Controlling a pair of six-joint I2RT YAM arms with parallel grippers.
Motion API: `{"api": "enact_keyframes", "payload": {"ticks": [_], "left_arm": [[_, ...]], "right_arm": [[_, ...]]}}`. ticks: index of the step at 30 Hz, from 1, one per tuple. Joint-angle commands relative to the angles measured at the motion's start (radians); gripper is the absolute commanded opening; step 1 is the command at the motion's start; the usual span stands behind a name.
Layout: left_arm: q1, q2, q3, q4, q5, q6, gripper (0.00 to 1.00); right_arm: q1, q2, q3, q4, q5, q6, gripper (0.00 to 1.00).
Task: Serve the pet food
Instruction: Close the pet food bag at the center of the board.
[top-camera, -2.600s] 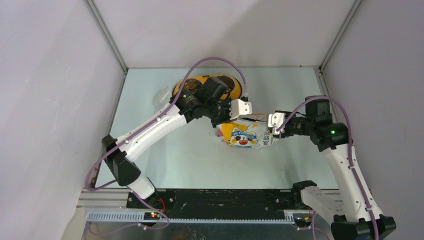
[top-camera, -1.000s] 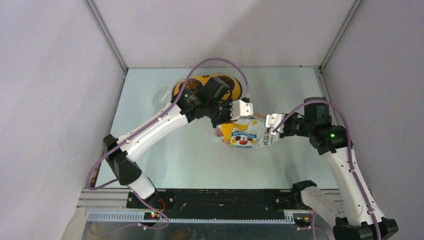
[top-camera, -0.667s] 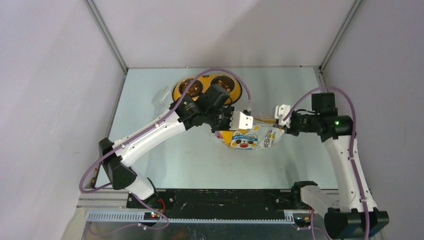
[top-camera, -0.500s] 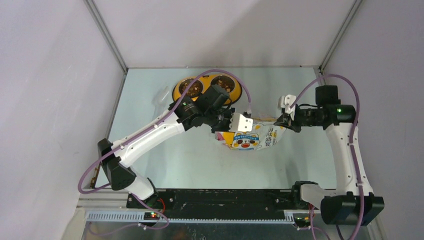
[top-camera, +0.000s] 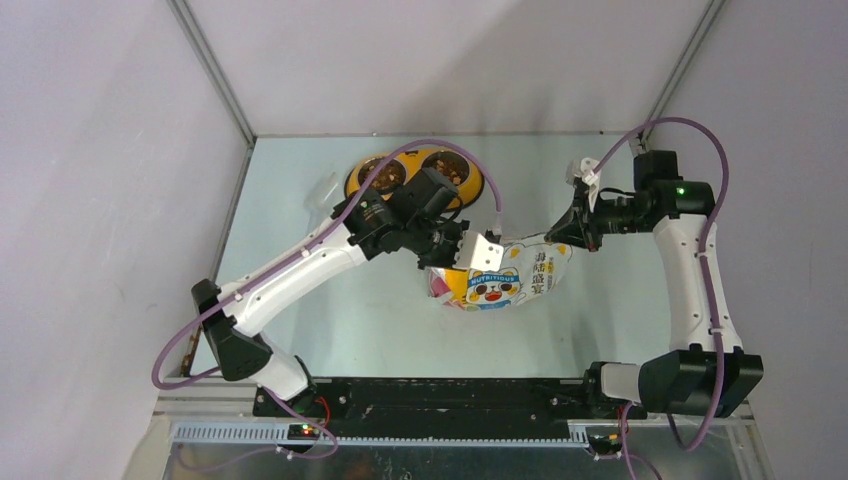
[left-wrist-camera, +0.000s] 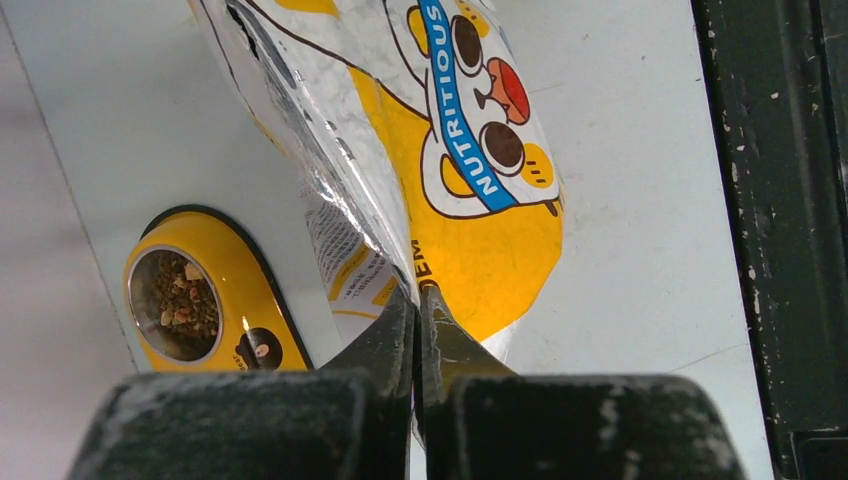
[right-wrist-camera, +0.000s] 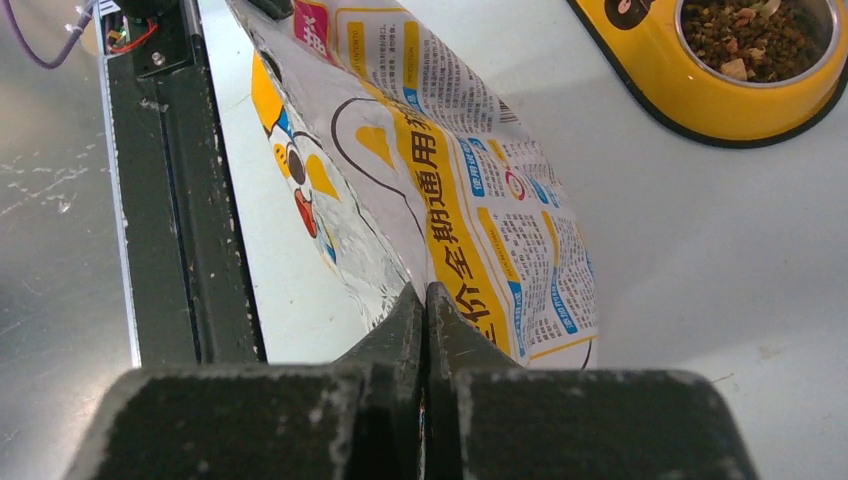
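The crinkly yellow-white cat bag (top-camera: 505, 280) of pet food hangs over the middle of the table, stretched between both arms. My left gripper (top-camera: 455, 262) is shut on the bag's left edge, and its fingertips (left-wrist-camera: 418, 300) pinch the foil beside the yellow print (left-wrist-camera: 440, 150). My right gripper (top-camera: 562, 234) is shut on the right edge, with the printed back panel (right-wrist-camera: 470, 200) running away from its tips (right-wrist-camera: 424, 296). Brown kibble (right-wrist-camera: 760, 30) lies in the steel cups of the yellow double bowl (top-camera: 470, 185), behind the left arm. That bowl (left-wrist-camera: 235, 280) also shows in the left wrist view.
A clear plastic scoop (top-camera: 325, 190) lies left of the bowl near the back left. The black base rail (top-camera: 440, 395) runs along the near table edge. Grey walls close in the left, right and back sides.
My right gripper turned almost in place, holding the bag's right edge. My left arm drew slightly toward the near side, uncovering more of the bowl. The bag now tilts, stretched between both grippers.
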Motion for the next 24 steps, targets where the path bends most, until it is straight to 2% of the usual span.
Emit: {"api": "enact_keyframes", "payload": {"ticks": [1, 4, 6, 7, 8, 9, 10, 12, 14, 18, 24], "left_arm": [[-0.004, -0.039, 0.056, -0.127, -0.018, -0.059, 0.0], [-0.004, -0.001, 0.069, -0.107, -0.027, -0.094, 0.02], [-0.007, 0.021, 0.081, -0.111, -0.029, -0.101, 0.0], [-0.009, 0.029, 0.086, -0.115, -0.031, -0.102, 0.0], [-0.009, 0.041, 0.096, -0.124, -0.033, -0.103, 0.0], [-0.01, 0.045, 0.1, -0.125, -0.036, -0.104, 0.0], [-0.01, 0.049, 0.1, -0.126, -0.037, -0.107, 0.0], [-0.009, 0.049, 0.095, -0.12, -0.047, -0.113, 0.0], [-0.008, 0.046, 0.089, -0.116, -0.053, -0.117, 0.0], [-0.001, 0.045, 0.072, -0.104, -0.047, -0.129, 0.0], [0.026, 0.057, 0.07, -0.099, -0.02, -0.145, 0.0]], "right_arm": [[-0.04, -0.071, 0.021, 0.186, -0.046, 0.044, 0.0], [-0.038, -0.086, -0.023, 0.205, -0.001, 0.025, 0.0], [-0.033, -0.089, -0.031, 0.152, 0.019, -0.037, 0.01], [-0.026, -0.09, -0.032, 0.124, 0.027, -0.115, 0.06], [-0.022, -0.098, -0.033, 0.074, 0.045, -0.154, 0.18], [-0.016, -0.105, -0.038, 0.057, 0.05, -0.219, 0.23], [-0.013, -0.127, -0.053, 0.037, 0.06, -0.268, 0.34], [0.004, -0.176, -0.095, 0.058, 0.083, -0.301, 0.48], [0.036, -0.239, -0.155, 0.131, 0.124, -0.303, 0.54], [0.147, -0.333, -0.269, 0.279, 0.211, -0.284, 0.59], [0.284, -0.353, -0.345, 0.412, 0.362, -0.23, 0.59]]}}
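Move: At the bag's right end the right fingers are shut on the rim of the pet food bag, whose middle lies about 8 cm to that hand's left, 2 cm back and roughly 12 cm below. The double bowl stands far ahead of it, some 26 cm out, 28 cm to the left and 24 cm down. From the left hand, which pinches the rim's other end, the bag's middle is about 11 cm right, 2 cm ahead and 11 cm below. Letting go of the rim, the right hand opens its fingers to over half wide, nearly on the spot at first, then draws back about 3.5 cm, sinking about 3 cm and easing some 2 cm left towards the bag's middle. Its wrist rolls some 30 degrees, bringing the spread fingers astride the rim. The left hand keeps its pinch, barely sinking. ##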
